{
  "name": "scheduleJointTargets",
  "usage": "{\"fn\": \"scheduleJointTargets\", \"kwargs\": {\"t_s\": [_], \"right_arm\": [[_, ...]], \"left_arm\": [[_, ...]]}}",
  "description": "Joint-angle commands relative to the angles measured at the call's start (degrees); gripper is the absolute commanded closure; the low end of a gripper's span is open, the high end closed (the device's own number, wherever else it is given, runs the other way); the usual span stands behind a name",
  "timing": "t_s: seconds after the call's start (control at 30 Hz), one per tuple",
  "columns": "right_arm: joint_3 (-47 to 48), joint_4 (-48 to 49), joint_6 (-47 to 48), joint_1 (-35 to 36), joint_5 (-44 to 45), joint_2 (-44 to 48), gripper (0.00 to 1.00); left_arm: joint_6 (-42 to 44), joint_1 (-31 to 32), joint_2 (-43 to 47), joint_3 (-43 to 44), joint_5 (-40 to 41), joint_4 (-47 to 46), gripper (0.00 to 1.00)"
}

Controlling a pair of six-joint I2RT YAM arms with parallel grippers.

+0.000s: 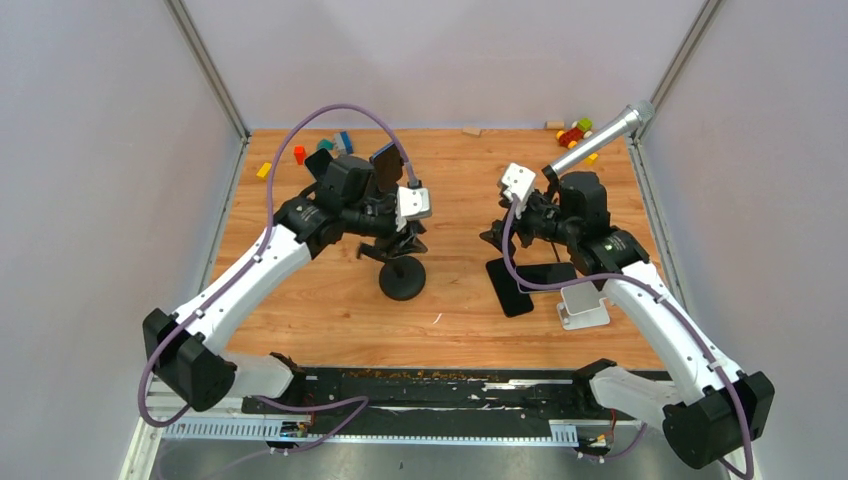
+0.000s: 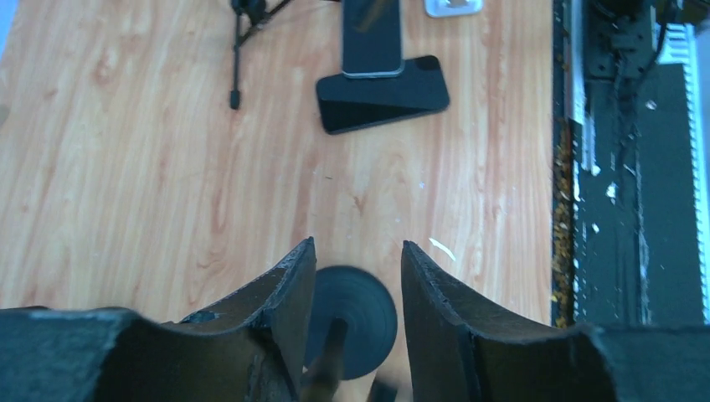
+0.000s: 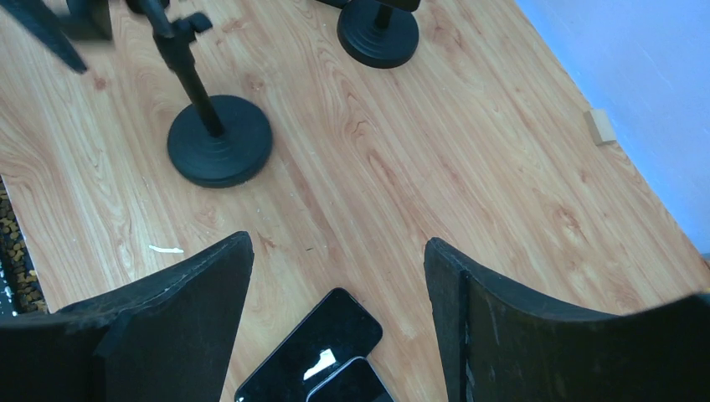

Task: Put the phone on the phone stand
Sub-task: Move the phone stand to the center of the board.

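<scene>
The black phone stand [image 1: 402, 280] has a round base [image 2: 356, 310] and a thin upright pole [image 3: 194, 79]. My left gripper [image 1: 400, 245] straddles that pole from above. In the left wrist view the gripper [image 2: 358, 244] is open: the pole is blurred near the left finger, with a gap to the right finger. A black phone [image 1: 512, 287] lies flat on the table [image 1: 330, 310], and a second phone [image 1: 550, 272] overlaps it. My right gripper [image 3: 339, 243] hovers open above the phone [image 3: 314, 347], holding nothing.
A white stand [image 1: 583, 305] sits beside the phones. A second black stand [image 3: 378, 33] is farther back. Toy blocks [image 1: 300, 153] lie at the back left, and more blocks [image 1: 575, 132] and a silver cylinder [image 1: 600, 140] at the back right. A wooden block [image 3: 599, 126] lies by the wall.
</scene>
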State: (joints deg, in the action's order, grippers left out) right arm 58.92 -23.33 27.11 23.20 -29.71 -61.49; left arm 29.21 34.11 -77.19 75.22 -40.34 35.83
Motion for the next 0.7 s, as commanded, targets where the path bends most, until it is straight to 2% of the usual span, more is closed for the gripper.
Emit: {"fn": "scheduleJointTargets", "kwargs": {"t_s": [0.0, 0.17, 0.47, 0.67], "right_arm": [[-0.2, 1.2, 0.1, -0.2, -3.1, -1.3, 0.24], [-0.3, 1.1, 0.3, -0.2, -3.1, -2.7, 0.24], [-0.5, 1.1, 0.8, -0.2, -3.1, -4.2, 0.24], [-0.4, 1.0, 1.1, -0.1, -3.3, -4.7, 0.24]], "left_arm": [[5.0, 0.1, 3.2, -5.5, -4.1, -0.6, 0.49], [3.6, 0.1, 6.5, -9.4, -3.7, -2.4, 0.39], [5.1, 0.1, 13.0, -9.8, 3.4, 1.5, 0.20], [4.7, 0.1, 16.9, -7.0, 15.5, 8.7, 0.14]]}}
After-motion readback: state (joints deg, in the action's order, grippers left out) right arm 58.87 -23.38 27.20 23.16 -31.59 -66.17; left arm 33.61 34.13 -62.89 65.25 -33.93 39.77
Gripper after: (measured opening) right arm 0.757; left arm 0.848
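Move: The left hand is right over the round-based phone stand, whose middle sits about 10 cm below, some 3 cm to its left and 2 cm back. A second round stand with a phone on it is roughly 21 cm ahead and 7 cm left; the black phone lies 24 cm right and 4 cm back, some 18 cm lower. For the right hand, the round-based stand is about 22 cm left and 5 cm back, 10 cm lower. Around the top of the round-based stand, the left fingers spread from about half open to nearly wide; whether they still touch can't be made out. That hand eases back about 3 cm while dipping some 4 cm, then climbs 3 cm and shifts left, its wrist nearly steady. The right hand, open and empty, sinks 2.5 cm. ##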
